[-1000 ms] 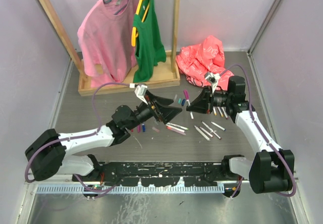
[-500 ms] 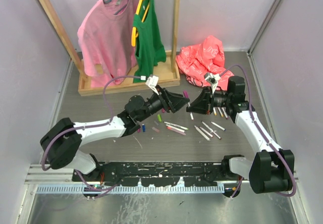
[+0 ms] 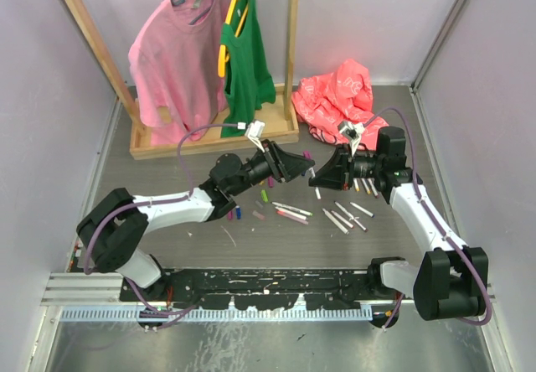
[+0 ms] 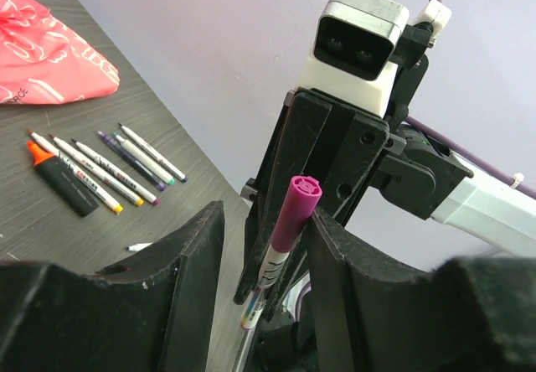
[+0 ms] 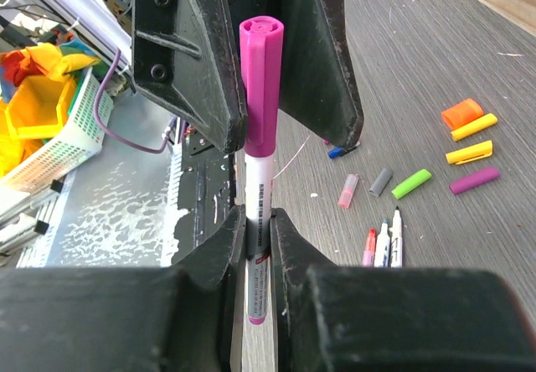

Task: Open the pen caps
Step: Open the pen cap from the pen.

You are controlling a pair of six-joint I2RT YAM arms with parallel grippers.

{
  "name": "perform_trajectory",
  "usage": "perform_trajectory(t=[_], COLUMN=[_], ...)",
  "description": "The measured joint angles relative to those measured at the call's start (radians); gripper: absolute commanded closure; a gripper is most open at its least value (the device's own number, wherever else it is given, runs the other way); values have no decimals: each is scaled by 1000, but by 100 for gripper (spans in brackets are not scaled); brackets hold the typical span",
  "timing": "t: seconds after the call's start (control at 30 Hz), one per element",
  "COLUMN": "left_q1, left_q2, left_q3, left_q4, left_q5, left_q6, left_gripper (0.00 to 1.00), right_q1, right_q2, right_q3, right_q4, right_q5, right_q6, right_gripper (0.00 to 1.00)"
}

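Observation:
My right gripper (image 5: 258, 219) is shut on the white barrel of a pen (image 5: 260, 188), held upright with its magenta pen cap (image 5: 261, 87) on. My left gripper (image 4: 260, 221) faces it, jaws open on either side of that cap (image 4: 293, 217). One finger (image 4: 335, 246) touches the cap and the other stands a little off. The two grippers meet above the table's middle (image 3: 313, 171). Several loose caps lie on the table: orange (image 5: 462, 112), yellow (image 5: 469, 152), green (image 5: 411, 184), purple (image 5: 474, 180). Uncapped pens (image 5: 383, 242) lie beside them.
More pens (image 4: 100, 167) and a black highlighter (image 4: 63, 179) lie in a row under the right arm. A red bag (image 3: 339, 95) sits at the back right. A wooden rack (image 3: 209, 142) with a pink shirt (image 3: 172, 70) and a green top (image 3: 244, 62) stands at the back left.
My left arm has moved to the right and slightly to the back, to the pen in the right gripper. Its jaws have narrowed round the magenta cap. The right arm has stayed still.

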Motion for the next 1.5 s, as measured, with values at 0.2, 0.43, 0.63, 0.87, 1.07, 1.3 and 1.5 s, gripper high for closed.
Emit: perform_trajectory(t=[0.2,0.43,0.63,0.87,1.07,1.3,1.5], left_q1=[4,7,18,39,61,166,177], left_q2=[0,3,21,22,-31,-127,-237], left_q3=[2,15,23,39,86,215,207], left_q4=[5,7,8,-2,-126,-100,-42], left_q5=[14,35,56,95,96,-103,-158], left_q6=[-6,-22,1,44,175,270,294], left_gripper=[63,85,100,100,100,100,100], right_q1=[1,3,2,5,26,46,50], right_q2=[0,9,14,19,41,57,57], right_q3=[0,0,0,6,41,36,54], right_q4=[0,-5,-23,-20,30,-13,-153], right_q5=[0,2,9,20,48,23,56], right_q6=[-3,-4,8,8,2,-20,-150], right_gripper=[99,99,99,99,99,99,99])
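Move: The magenta cap already stands between the left gripper's half-open fingers, level with them and about 1 cm back of their middle. From the left hand, three uncapped pens lie on the table about 25 cm below, 3 cm ahead and 2 cm left; the green cap lies at that depth, some 10 cm ahead and 10 cm left. The right hand holds the upright pen by its barrel; the cap is about 5 cm above that hand, 1 cm ahead and 1 cm left. Close the left fingers on the magenta cap and pull, slowly at first and firmly enough to drag the right hand some 1.5 cm forward, then swing up about 19 cm, left 11 and forward 5, tipping the fingers up and turning counter-clockwise, roughly 25 degrees each. Keep the right grip on the barrel, letting that hand come back and sink about 1.5 cm. ##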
